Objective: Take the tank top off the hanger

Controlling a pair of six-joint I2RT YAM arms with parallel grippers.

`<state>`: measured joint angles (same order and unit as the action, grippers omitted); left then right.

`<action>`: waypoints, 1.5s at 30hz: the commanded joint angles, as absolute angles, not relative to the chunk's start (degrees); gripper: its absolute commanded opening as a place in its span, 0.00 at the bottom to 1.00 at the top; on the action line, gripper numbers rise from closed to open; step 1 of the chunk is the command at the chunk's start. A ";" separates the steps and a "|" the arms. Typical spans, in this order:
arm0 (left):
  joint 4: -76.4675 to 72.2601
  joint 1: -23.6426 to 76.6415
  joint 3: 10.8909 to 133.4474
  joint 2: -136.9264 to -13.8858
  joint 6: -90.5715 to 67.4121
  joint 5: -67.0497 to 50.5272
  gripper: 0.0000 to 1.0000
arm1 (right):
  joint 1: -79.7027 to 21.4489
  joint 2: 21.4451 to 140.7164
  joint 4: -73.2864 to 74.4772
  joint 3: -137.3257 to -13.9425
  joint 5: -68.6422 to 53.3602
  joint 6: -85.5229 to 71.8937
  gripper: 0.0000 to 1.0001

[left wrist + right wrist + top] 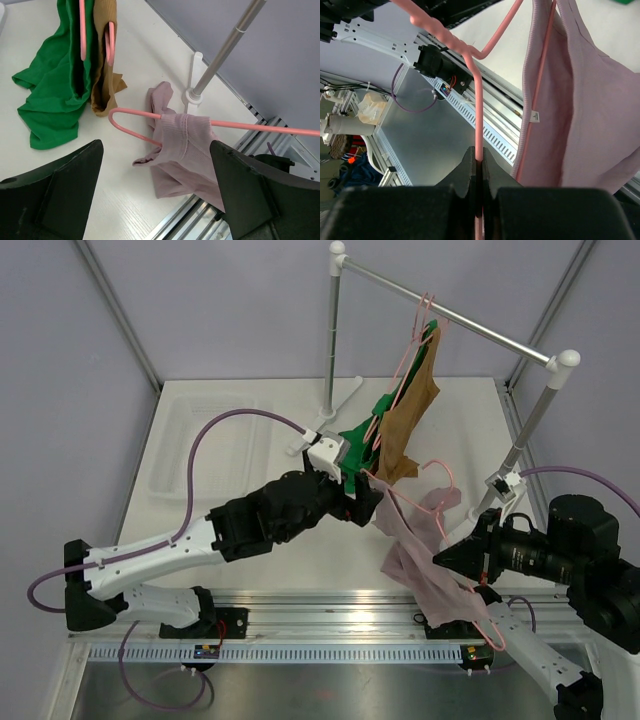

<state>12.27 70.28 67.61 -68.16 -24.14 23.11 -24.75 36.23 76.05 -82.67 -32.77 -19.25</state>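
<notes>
A mauve tank top (418,552) hangs on a pink hanger (443,478) that is off the rail and held high above the front right of the table. My right gripper (447,558) is shut on the hanger's wire (477,115), with the tank top (592,100) draped beside it. My left gripper (374,496) is open at the hanger's left end. In the left wrist view its dark fingers (60,190) stand wide apart on either side of the tank top's strap (186,145) and the hanger arm (135,116), touching neither.
A white rack with a metal rail (470,325) stands at the back. A green garment (362,435) and a brown one (410,405) hang from it on pink hangers, close behind my left gripper. A white tray (190,445) lies at the left.
</notes>
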 commanded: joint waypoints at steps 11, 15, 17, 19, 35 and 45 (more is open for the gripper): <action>1.85 70.40 69.08 -72.16 -28.12 20.83 0.74 | -25.05 38.06 66.63 -83.32 -37.79 -18.63 0.00; 3.42 70.40 69.52 -72.51 -28.30 22.58 0.39 | -25.05 38.32 65.13 -82.53 -37.80 -18.81 0.00; 4.04 70.40 69.52 -72.34 -28.56 23.37 0.23 | -25.14 38.50 65.13 -82.44 -36.83 -18.55 0.00; 5.09 70.40 69.00 -71.81 -28.91 24.60 0.16 | -25.05 38.93 65.04 -82.27 -35.52 -18.46 0.00; 28.99 56.62 58.71 -51.52 -40.87 41.22 0.00 | -25.05 41.13 58.46 -74.45 -48.57 -17.58 0.00; 40.69 41.40 61.96 -49.31 -37.18 31.67 0.00 | -25.05 39.73 32.90 -67.69 -65.21 -25.64 0.00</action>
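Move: The strap of the pink tank top near the hanger's left end lies only about 3 cm to the right of my open left hand, 1 cm ahead and a touch lower. The hanger's left end sticks out 3 cm ahead of that hand; the brown top hangs some 14 cm ahead and 7 cm right. From my right hand, which holds the hanger's other shoulder, the strap is about 12 cm ahead and 9 cm left; the hanger's neck is 8 cm straight ahead. I ease my left hand the last 3 cm or so right over the strap, shut its fingers on the cloth, then haul it quickly left about 25 cm and some 6 cm forward, away from the hanger's neck, swinging the wrist roughly 40 degrees counter-clockwise. My right hand keeps its grip on the hanger, edges forward, then follows left and turns about 20 degrees the same way. ##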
